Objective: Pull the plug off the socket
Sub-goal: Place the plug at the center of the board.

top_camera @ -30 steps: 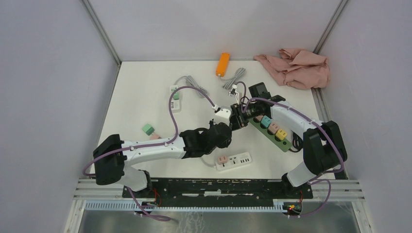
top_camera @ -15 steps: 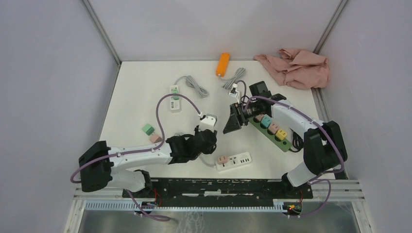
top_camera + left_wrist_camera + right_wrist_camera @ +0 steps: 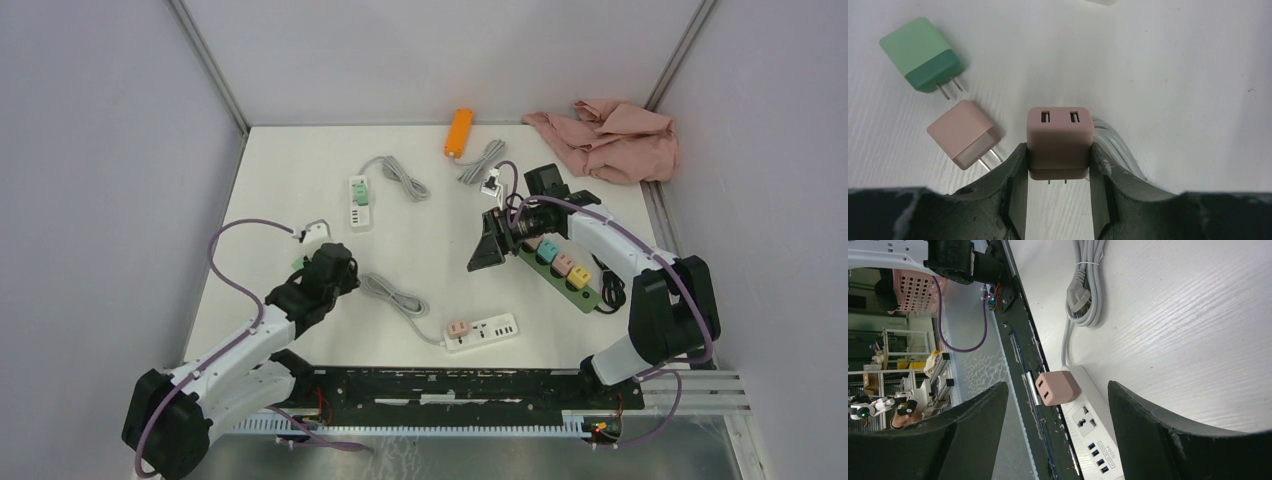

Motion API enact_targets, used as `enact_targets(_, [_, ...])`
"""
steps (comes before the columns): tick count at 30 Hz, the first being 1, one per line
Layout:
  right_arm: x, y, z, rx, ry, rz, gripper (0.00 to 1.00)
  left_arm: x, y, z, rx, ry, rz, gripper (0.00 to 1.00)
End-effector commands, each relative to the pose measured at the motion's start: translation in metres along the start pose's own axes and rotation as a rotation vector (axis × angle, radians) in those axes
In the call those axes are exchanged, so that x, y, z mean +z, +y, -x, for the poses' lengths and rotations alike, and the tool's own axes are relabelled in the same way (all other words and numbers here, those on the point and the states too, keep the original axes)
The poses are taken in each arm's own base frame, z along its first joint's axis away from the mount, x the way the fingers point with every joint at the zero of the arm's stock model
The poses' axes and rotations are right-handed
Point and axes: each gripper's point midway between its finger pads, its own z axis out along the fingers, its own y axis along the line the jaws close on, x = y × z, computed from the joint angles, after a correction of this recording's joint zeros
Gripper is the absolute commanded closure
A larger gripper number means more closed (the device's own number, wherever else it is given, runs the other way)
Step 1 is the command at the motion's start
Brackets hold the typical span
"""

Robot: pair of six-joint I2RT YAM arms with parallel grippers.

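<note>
My left gripper [image 3: 1058, 151] is shut on a dusty-pink plug [image 3: 1060, 134], its two prongs pointing away from the camera. It hangs low over the table's middle left [image 3: 322, 268]. Beside it lie a loose green plug [image 3: 923, 55] and a loose pale-pink plug [image 3: 964, 135]. My right gripper [image 3: 487, 252] stands open and empty by the left end of the green socket strip [image 3: 585, 293], which carries several coloured plugs. In the right wrist view its jaws [image 3: 1058, 387] frame a white socket strip [image 3: 1088, 425] with a pink plug [image 3: 1057, 388] seated in it.
A grey coiled cable [image 3: 395, 298] runs to the white strip [image 3: 485, 331] at the near edge. A small white strip with a green plug [image 3: 358, 195] lies mid-left. At the back are an orange strip [image 3: 459, 132], a cable bundle [image 3: 482, 160] and a pink cloth [image 3: 610, 137].
My left arm swung from mid-table to the middle left, carrying the pink plug. My right gripper opened wide and drew slightly right.
</note>
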Motion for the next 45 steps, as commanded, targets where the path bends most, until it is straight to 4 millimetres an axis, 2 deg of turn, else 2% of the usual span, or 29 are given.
enact_targets(1, [-0.012, 0.014, 0.020, -0.095, -0.050, 0.012, 0.21, 0.007, 0.007, 0.010, -0.139, -0.044, 0.032, 0.97])
enact_targets(4, [-0.012, 0.014, 0.019, -0.094, -0.049, 0.014, 0.21, 0.009, 0.016, 0.009, -0.158, -0.053, 0.082, 0.95])
enact_targets(7, [-0.013, 0.014, 0.019, -0.094, -0.050, 0.014, 0.21, 0.010, 0.024, 0.007, -0.182, -0.061, 0.125, 0.89])
enact_targets(15, [-0.015, 0.016, 0.020, -0.101, -0.057, 0.020, 0.20, 0.009, 0.038, 0.003, -0.241, -0.074, 0.195, 0.61])
enact_targets(22, [-0.015, 0.016, 0.019, -0.106, -0.055, 0.026, 0.20, 0.003, 0.033, 0.007, -0.271, -0.069, 0.170, 0.39])
enact_targets(28, [-0.016, 0.018, 0.018, -0.114, -0.052, 0.034, 0.20, -0.003, 0.028, 0.014, -0.290, -0.082, 0.134, 0.35])
enact_targets(33, [-0.018, 0.020, 0.015, -0.160, -0.039, 0.035, 0.20, -0.017, 0.010, 0.021, -0.297, -0.063, 0.026, 0.35])
enact_targets(40, [-0.027, 0.029, 0.009, -0.300, -0.033, 0.026, 0.20, -0.045, -0.041, 0.030, -0.249, -0.042, -0.310, 0.34])
enact_targets(45, [-0.031, 0.035, 0.006, -0.371, -0.036, 0.032, 0.20, -0.067, -0.073, 0.033, -0.184, -0.053, -0.543, 0.29])
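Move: The pink plug is already between the left fingers; the bare patch of the white board where it is to go lies about 3 cm to this hand's left, 1 cm back and 2 cm below. Of the plugs already lying there, the loose pink one is some 9 cm left and 1 cm ahead, the green one about 13 cm left and 5 cm ahead, and the coiled grey cord some 8 cm right and 2 cm back. From the right hand, that patch is roughly 30 cm left, 2 cm ahead and 10 cm lower. Still pinching the pink plug, the left hand eases about 3 cm to its left towards the loose pink plug while sinking 2 cm to the board and turning some 15 degrees counter-clockwise, then opens its fingers and lets go. It rises about 7 cm clear and swings off to its right, turning back clockwise and rolling its left side down, as the empty, open right hand lifts and draws back and right a little at the end. ##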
